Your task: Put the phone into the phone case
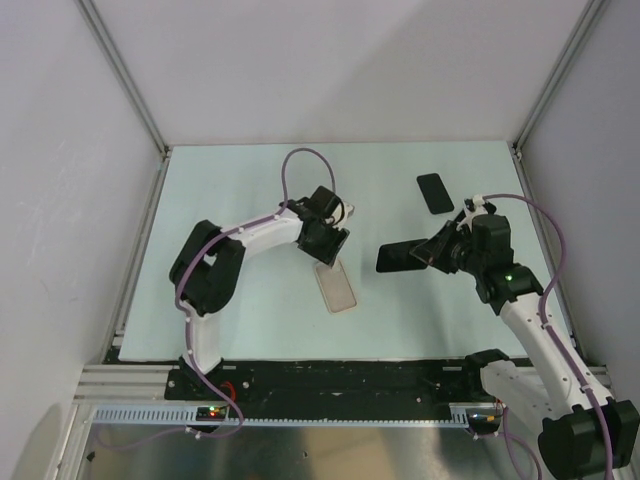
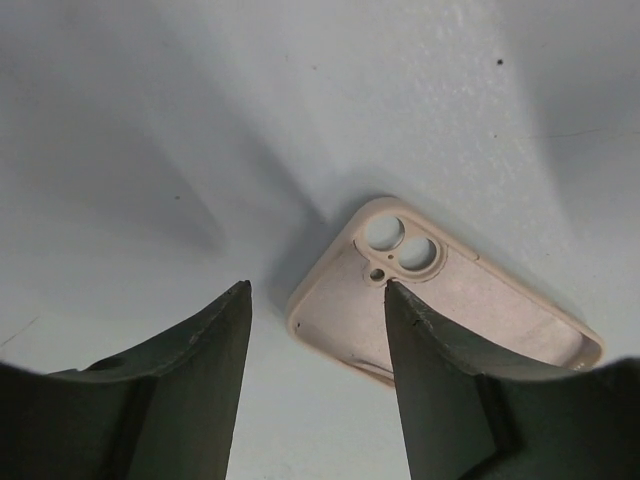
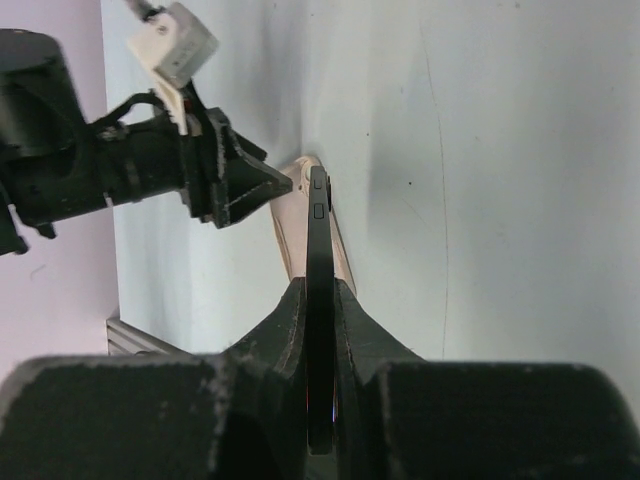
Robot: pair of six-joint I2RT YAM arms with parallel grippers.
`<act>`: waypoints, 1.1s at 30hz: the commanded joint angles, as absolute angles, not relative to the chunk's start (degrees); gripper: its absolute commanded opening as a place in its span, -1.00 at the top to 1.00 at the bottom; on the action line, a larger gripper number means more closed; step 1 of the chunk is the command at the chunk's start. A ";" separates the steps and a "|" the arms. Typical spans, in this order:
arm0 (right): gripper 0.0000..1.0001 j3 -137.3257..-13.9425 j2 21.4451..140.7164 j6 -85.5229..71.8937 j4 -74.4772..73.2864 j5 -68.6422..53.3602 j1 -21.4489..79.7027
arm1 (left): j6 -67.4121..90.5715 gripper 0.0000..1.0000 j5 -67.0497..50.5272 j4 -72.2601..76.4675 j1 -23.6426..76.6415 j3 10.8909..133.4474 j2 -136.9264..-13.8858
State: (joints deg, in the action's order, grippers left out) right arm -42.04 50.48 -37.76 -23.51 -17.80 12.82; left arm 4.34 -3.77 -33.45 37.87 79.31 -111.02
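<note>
The beige phone case point(image 1: 338, 290) lies open side up on the pale table point(image 1: 250, 190), camera holes toward the far end. My left gripper point(image 1: 328, 252) hangs over that far end. In the left wrist view its jaws point(image 2: 316, 288) stand open. One finger point(image 2: 440, 380) is over the inside of the case point(image 2: 470, 310), the other finger point(image 2: 200, 370) over bare table beside the case's edge. My right gripper point(image 1: 435, 250) is shut on the black phone point(image 1: 398, 257), held above the table to the right of the case. In the right wrist view the phone point(image 3: 318, 230) shows edge-on between the pads.
A second flat black slab point(image 1: 434, 192) lies on the table at the back right. Metal frame posts and white walls close in the table's sides and back. The left arm's gripper point(image 3: 235, 185) shows just beyond the phone's tip in the right wrist view.
</note>
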 commanded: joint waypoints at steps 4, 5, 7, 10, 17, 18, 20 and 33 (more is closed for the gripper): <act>1.00 -42.67 48.54 -36.68 -21.99 -20.65 10.87 | 1.51 -0.11 -7.50 -32.79 38.14 80.73 -114.09; 1.00 -42.69 48.57 -36.53 -22.07 -20.70 10.79 | 1.68 -0.06 -7.62 -32.74 38.14 80.62 -114.26; 1.00 -42.77 48.55 -36.49 -22.06 -20.69 10.56 | 2.40 0.10 -7.55 -32.58 38.14 80.36 -114.52; 1.00 -42.74 48.63 -36.29 -22.02 -20.36 10.49 | 4.92 0.45 -5.42 -31.90 38.12 79.69 -114.17; 1.00 -41.76 49.97 -37.30 -19.51 -19.75 10.49 | 21.68 0.99 4.84 -31.46 37.83 76.34 -110.37; 1.00 -41.53 50.16 -37.59 -18.90 -19.72 10.56 | 24.77 1.00 5.80 -31.46 37.77 75.13 -109.54; 1.00 -40.93 50.77 -38.29 -17.07 -19.52 10.90 | 28.69 1.00 6.24 -31.38 37.83 73.01 -107.67; 1.00 -33.84 58.03 -47.19 3.97 -14.31 22.16 | 51.79 1.00 10.30 -30.45 40.56 57.74 -92.79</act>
State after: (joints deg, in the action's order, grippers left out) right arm -34.74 56.16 -42.83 -9.47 -17.30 18.50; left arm 43.46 7.60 -31.48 38.98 60.23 -97.56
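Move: The phone case lies on the table under my left hand. Its far short edge is right below my open fingers, so its middle is about 6 cm back, 3 cm to the right and 3 cm down. The phone in my right hand hangs some 17 cm right of my left hand, 5 cm back and 13 cm higher. From my right hand the case is about 20 cm left, level fore and aft, 17 cm below; a dark slab lies 25 cm ahead, 8 cm right, 18 cm below. I sink my left hand about 2 cm, shut the fingers on the case's far short wall near its left corner, then drag that end back and left some 7 cm, turning nearly 40 degrees counter-clockwise and rising a little last. My right hand keeps its grip on the phone, hovers, then comes left and down, about 3 cm each, towards the case. ##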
